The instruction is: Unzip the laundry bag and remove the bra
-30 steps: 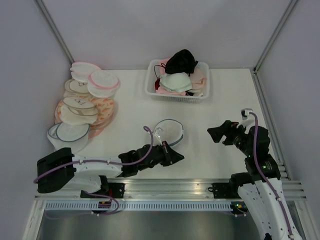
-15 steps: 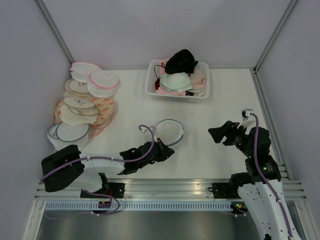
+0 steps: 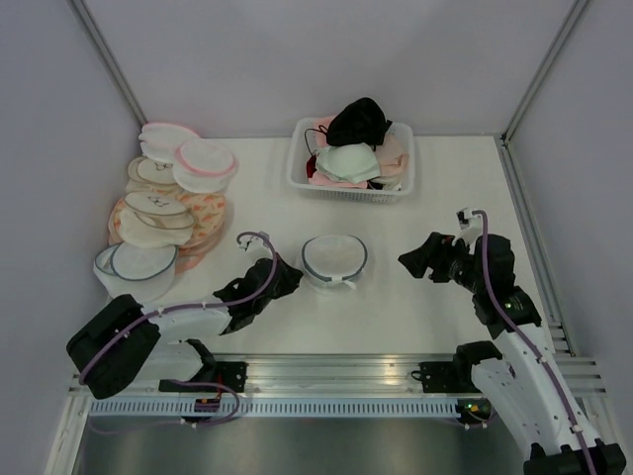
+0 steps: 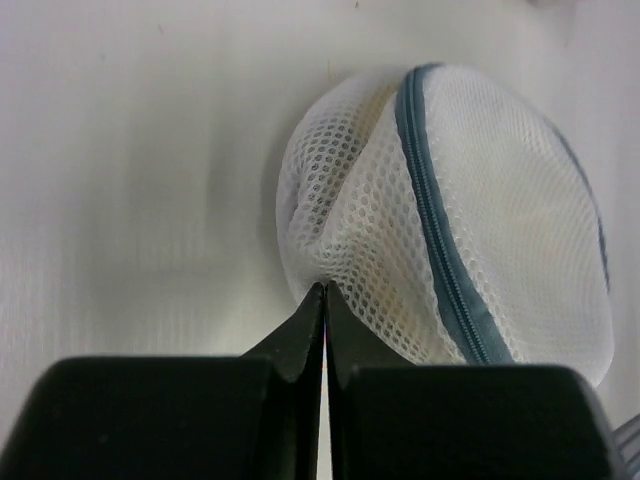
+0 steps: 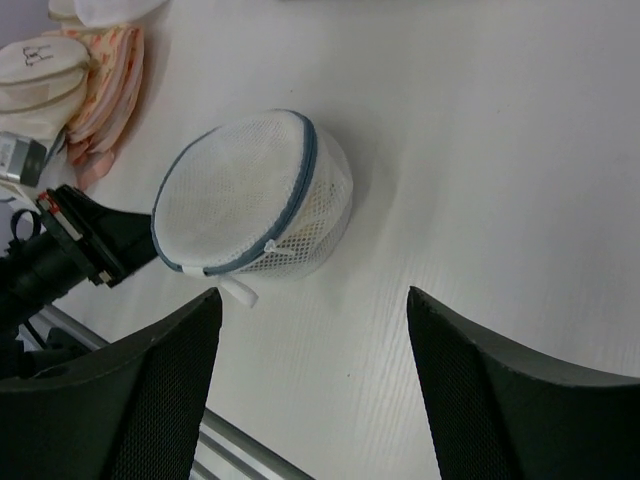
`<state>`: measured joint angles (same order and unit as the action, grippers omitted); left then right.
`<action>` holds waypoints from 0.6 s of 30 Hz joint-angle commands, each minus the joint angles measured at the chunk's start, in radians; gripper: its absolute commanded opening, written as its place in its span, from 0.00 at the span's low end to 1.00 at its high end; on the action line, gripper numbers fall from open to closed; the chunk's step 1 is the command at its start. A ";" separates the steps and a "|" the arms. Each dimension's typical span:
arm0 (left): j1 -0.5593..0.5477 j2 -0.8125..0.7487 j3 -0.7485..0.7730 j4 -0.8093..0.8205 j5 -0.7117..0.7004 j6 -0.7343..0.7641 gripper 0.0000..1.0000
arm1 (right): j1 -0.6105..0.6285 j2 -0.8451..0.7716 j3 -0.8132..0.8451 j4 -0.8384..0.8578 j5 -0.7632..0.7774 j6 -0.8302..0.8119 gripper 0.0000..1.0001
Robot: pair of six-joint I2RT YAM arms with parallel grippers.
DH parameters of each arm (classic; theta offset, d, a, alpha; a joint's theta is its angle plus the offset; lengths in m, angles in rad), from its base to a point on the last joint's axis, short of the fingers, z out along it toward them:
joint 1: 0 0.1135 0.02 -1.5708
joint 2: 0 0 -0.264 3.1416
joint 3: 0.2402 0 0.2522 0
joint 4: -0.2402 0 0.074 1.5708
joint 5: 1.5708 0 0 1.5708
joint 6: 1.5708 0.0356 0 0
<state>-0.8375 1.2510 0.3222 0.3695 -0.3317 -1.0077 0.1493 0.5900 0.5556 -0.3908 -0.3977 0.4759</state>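
The laundry bag (image 3: pixel 334 259), a round white mesh pouch with a blue-grey zipper rim (image 4: pixel 440 250), lies on the table between the arms. My left gripper (image 3: pixel 293 276) is at its left edge. Its jaws are shut on a loose fold of the mesh, and the tips (image 4: pixel 325 291) are just beside the zipper. A faint yellow tint shows through the mesh, but the bra itself is hidden inside. A white zipper tab (image 5: pixel 240 291) sticks out on the bag's near side. My right gripper (image 3: pixel 410 261) hovers to the right of the bag, open (image 5: pixel 312 295) and holding nothing.
A pile of round pink-rimmed and orange-patterned bags (image 3: pixel 163 213) fills the left side. A white basket (image 3: pixel 398 188) of bras stands at the back. The metal rail (image 3: pixel 326 371) runs along the near edge. Walls close off the left, back and right.
My left gripper has swung from the bag's near side to its left edge. The bag now lies domed and flat. The right gripper has edged toward the bag.
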 commanded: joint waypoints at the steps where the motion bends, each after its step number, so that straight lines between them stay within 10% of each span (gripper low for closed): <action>1: 0.055 -0.012 0.067 0.052 0.042 0.139 0.02 | 0.058 0.063 0.013 0.076 -0.006 -0.008 0.81; 18: 0.307 0.435 0.391 0.309 0.526 0.204 0.02 | 0.345 0.133 0.000 0.153 0.215 0.052 0.83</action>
<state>-0.5503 1.6482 0.6628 0.5617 0.0490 -0.8284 0.4866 0.7464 0.5556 -0.2752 -0.2356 0.5102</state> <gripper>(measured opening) 0.023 0.829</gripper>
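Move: The mesh laundry bag's middle sits roughly 5 cm ahead of the left hand and 8 cm to its right, slightly lower, with the closed fingertips at its left side; its white tab lies about 2 cm back and 12 cm right of that hand. From the right hand the bag is some 15 cm left, 6 cm ahead and 12 cm down. The clothes basket stands about 37 cm ahead and 14 cm right of the left hand. The left hand, fingers still shut, sweeps forward about 11 cm along the laundry bag's left side, rising a few centimetres at first and then edging right around the bag's far left, its fingertips staying against the mesh to push the bag round. Meanwhile the right hand, fingers still wide open, slides left about 6 cm towards the bag's right side, sinking some 2 cm and turning about 10 degrees counter-clockwise, and comes to a stop there above the table. ##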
